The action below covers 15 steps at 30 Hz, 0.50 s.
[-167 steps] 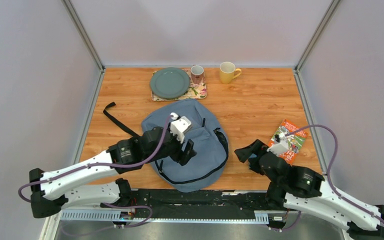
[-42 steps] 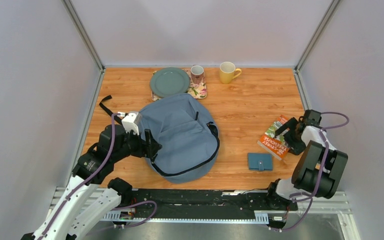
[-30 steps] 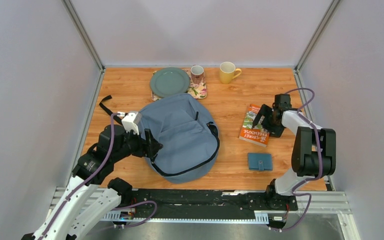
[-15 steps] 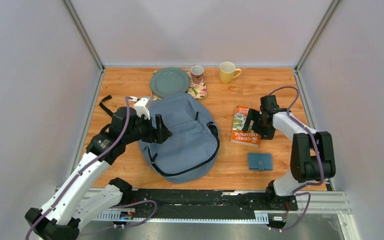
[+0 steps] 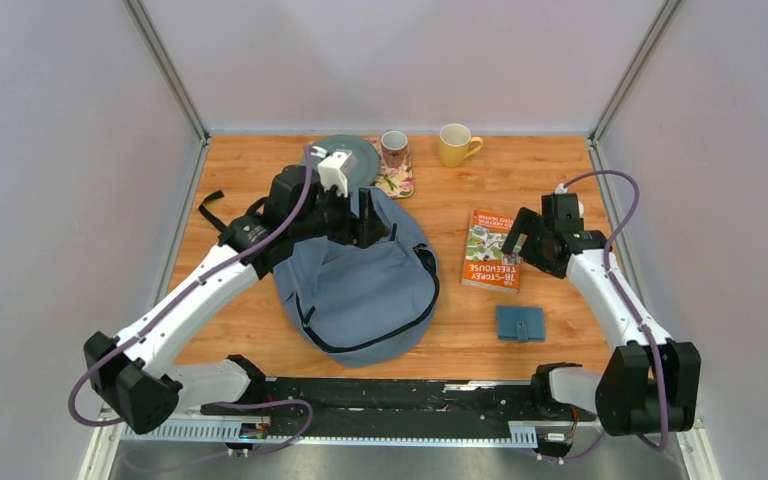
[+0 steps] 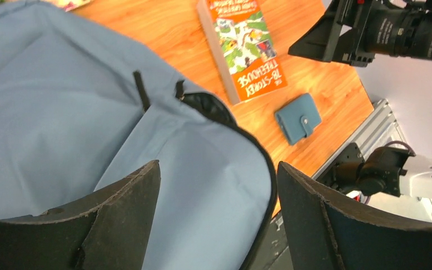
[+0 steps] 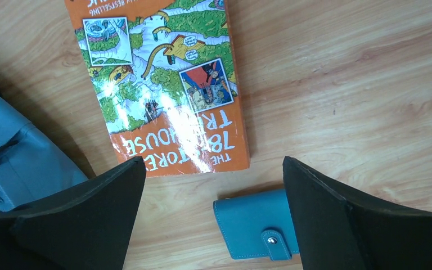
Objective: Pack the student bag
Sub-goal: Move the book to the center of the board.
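The student bag (image 5: 360, 290) is a grey-blue backpack with black zippers, lying flat at the table's middle. My left gripper (image 5: 370, 218) hovers open over its far end, and the left wrist view shows only bag fabric (image 6: 62, 101) between the fingers. An orange picture book (image 5: 490, 250) lies to the right of the bag, with a teal snap wallet (image 5: 520, 323) nearer the front edge. Just right of the book, my right gripper (image 5: 522, 238) is open and empty. Its wrist view looks down on the book (image 7: 157, 79) and the wallet (image 7: 253, 222).
Along the back edge are a green plate (image 5: 338, 150) on a floral mat, partly under my left arm, a patterned cup (image 5: 394, 148) and a yellow mug (image 5: 455, 145). A black bag strap (image 5: 215, 215) trails left. Grey walls enclose the table.
My left gripper has swung from the bag's left edge up to its far end. The book slid left toward the bag with the right gripper, which has since drawn back slightly.
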Motion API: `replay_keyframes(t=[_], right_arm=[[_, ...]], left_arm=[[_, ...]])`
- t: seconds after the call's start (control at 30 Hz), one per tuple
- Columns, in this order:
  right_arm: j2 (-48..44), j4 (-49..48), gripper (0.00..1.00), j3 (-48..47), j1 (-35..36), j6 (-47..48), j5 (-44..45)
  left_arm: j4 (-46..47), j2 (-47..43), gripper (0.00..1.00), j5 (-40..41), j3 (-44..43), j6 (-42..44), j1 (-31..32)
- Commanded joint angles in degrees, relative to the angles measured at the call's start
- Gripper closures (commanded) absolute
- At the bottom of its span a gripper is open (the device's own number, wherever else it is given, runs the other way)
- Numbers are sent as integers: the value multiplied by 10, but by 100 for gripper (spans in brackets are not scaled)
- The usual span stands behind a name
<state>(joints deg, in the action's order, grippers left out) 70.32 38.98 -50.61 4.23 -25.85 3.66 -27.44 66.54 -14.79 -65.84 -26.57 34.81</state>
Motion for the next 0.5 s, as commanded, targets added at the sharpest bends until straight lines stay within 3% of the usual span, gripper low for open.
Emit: replay_keyframes(t=[0.0,0.23,0.47], right_arm=[[-47,3,5,9,-16,-33,27],[-110,-38,4,43,-34,-67,12],[-61,-56,8,33,-81,-71,-97]], left_arm=[[41,53,17,21,-57,14,24],[41,166,16,41,-146,25,57],[48,303,19,48,-243,20,85]])
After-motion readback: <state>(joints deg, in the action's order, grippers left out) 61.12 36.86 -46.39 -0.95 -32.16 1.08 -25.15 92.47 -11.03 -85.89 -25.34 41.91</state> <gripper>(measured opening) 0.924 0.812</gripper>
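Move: From the left hand, the book lies some 27 cm to the right, 8 cm ahead and 25 cm below; the bag's middle is almost beneath it, about 6 cm to the left, level with it fore and aft, and 23 cm down. The wallet is about 31 cm right and 9 cm back of that hand, 26 cm down. From the right hand, the same book is roughly 6 cm ahead, 4 cm to the left and 9 cm below. The left hand, empty and open, sweeps to its right and forward, high over the bag towards the book, covering about 11 cm and sinking only slightly, with its wrist nearly steady. Meanwhile the right hand, already clear of the book, lifts a further 2 cm and eases a little to the right, turning some 10 degrees clockwise with its fingers still wide open. ##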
